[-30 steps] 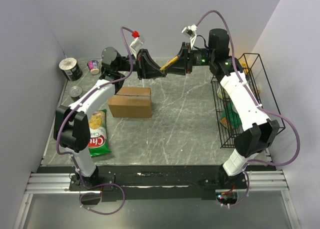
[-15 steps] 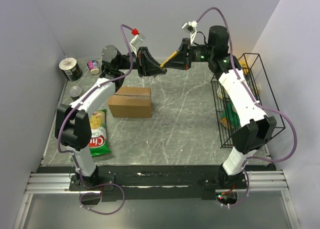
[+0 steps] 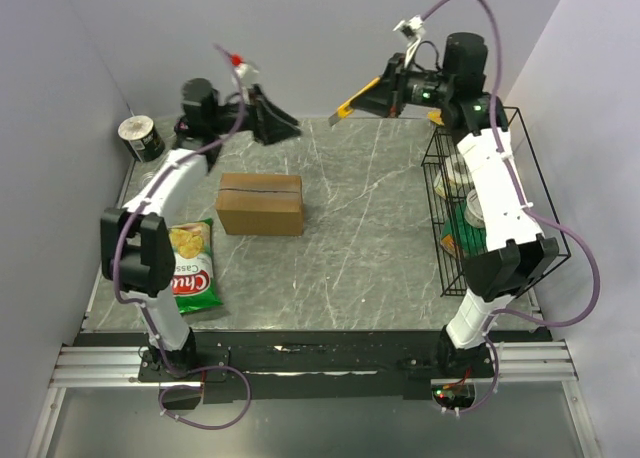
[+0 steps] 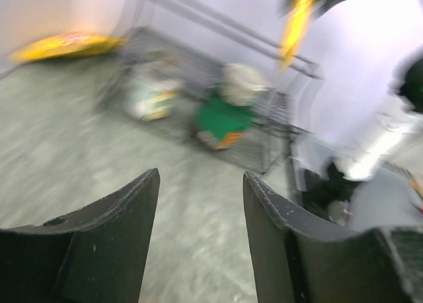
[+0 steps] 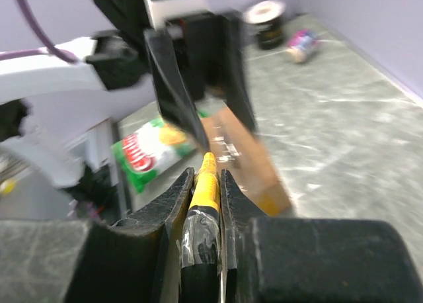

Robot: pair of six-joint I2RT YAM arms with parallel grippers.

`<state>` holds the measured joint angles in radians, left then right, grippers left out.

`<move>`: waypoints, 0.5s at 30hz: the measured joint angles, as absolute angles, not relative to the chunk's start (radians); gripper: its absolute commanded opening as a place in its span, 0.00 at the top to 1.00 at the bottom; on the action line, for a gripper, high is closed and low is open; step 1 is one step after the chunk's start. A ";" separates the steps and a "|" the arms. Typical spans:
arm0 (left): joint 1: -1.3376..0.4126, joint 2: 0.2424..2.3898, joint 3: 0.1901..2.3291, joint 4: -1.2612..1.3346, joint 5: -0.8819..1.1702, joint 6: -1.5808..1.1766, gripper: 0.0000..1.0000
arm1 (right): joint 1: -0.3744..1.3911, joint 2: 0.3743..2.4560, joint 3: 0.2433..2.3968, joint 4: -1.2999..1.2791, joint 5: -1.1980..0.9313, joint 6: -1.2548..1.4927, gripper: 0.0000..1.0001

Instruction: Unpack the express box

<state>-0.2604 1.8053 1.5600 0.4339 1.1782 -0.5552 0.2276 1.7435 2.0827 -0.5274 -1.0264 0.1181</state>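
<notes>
The express box [image 3: 260, 204], a brown carton with tape along its top seam, lies on the table left of centre; it shows blurred in the right wrist view [image 5: 246, 151]. My right gripper [image 3: 372, 96] hangs high at the back right, shut on a yellow utility knife [image 3: 344, 109] whose handle sits between the jaws [image 5: 205, 197]. My left gripper [image 3: 290, 130] is open and holds nothing, raised at the back left, behind the box and apart from the knife. In the left wrist view its fingers [image 4: 264, 204] frame bare table, and the knife [image 4: 297, 22] shows at the top.
A black wire basket [image 3: 500, 193] with packaged goods stands at the right edge. A green chips bag [image 3: 192, 268] lies near the left arm. Three cans [image 3: 140, 138] [image 3: 187, 133] [image 3: 151, 184] sit in the back left corner.
The left gripper has opened, let go of the knife and drawn back to the left. The right gripper, shut on the knife, has risen and moved right.
</notes>
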 measured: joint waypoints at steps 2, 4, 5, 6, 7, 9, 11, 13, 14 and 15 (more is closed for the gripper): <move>-0.177 1.794 1.560 0.314 1.148 -0.472 0.44 | 0.200 1.745 2.101 -0.552 -0.987 0.112 1.00; -0.105 1.775 1.559 0.192 1.103 -0.377 0.43 | 0.189 1.754 2.129 -0.589 -0.954 0.094 1.00; -0.073 1.760 1.558 0.126 1.071 -0.320 0.42 | 0.190 1.755 2.128 -0.597 -0.944 0.081 1.00; -0.052 1.744 1.558 0.059 1.040 -0.268 0.42 | 0.195 1.752 2.117 -0.601 -0.933 0.060 1.00; -0.036 1.721 1.558 -0.019 1.002 -0.194 0.41 | 0.200 1.740 2.089 -0.593 -0.926 0.027 1.00; -0.030 1.680 1.555 -0.123 0.945 -0.102 0.41 | 0.211 1.687 1.961 -0.557 -0.918 -0.034 1.00; -0.034 1.626 1.539 -0.212 0.884 -0.033 0.39 | 0.222 1.637 1.841 -0.525 -0.904 -0.073 1.00; -0.036 1.566 1.507 -0.282 0.833 0.011 0.39 | 0.236 1.609 1.769 -0.498 -0.897 -0.113 1.00; -0.034 1.536 1.486 -0.309 0.807 0.022 0.39 | 0.243 1.608 1.766 -0.493 -0.897 -0.131 1.00; -0.031 1.511 1.464 -0.327 0.783 0.030 0.39 | 0.246 1.612 1.769 -0.484 -0.897 -0.146 1.00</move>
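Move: The box lies about 8 cm left of the empty left hand and 2 cm nearer, some 29 cm below. From the right hand, which already holds the yellow knife, the same box is about 26 cm to the left, roughly level fore and aft, 38 cm down. The chips bag sits some 19 cm to the left of the box and 14 cm nearer; the wire rack is about 30 cm right of the right hand, level with it. Leftwards, quickly, the left hand swings some 15 cm away from the knife and high over the box, first bulging forward about 5 cm and then easing back, sinking slightly; its open fingers turn roughly 35 degrees, counter-clockwise and downwards. The right hand keeps its grip on the knife and, after a small forward-and-right shift, drops about 6 cm towards the box's level. ##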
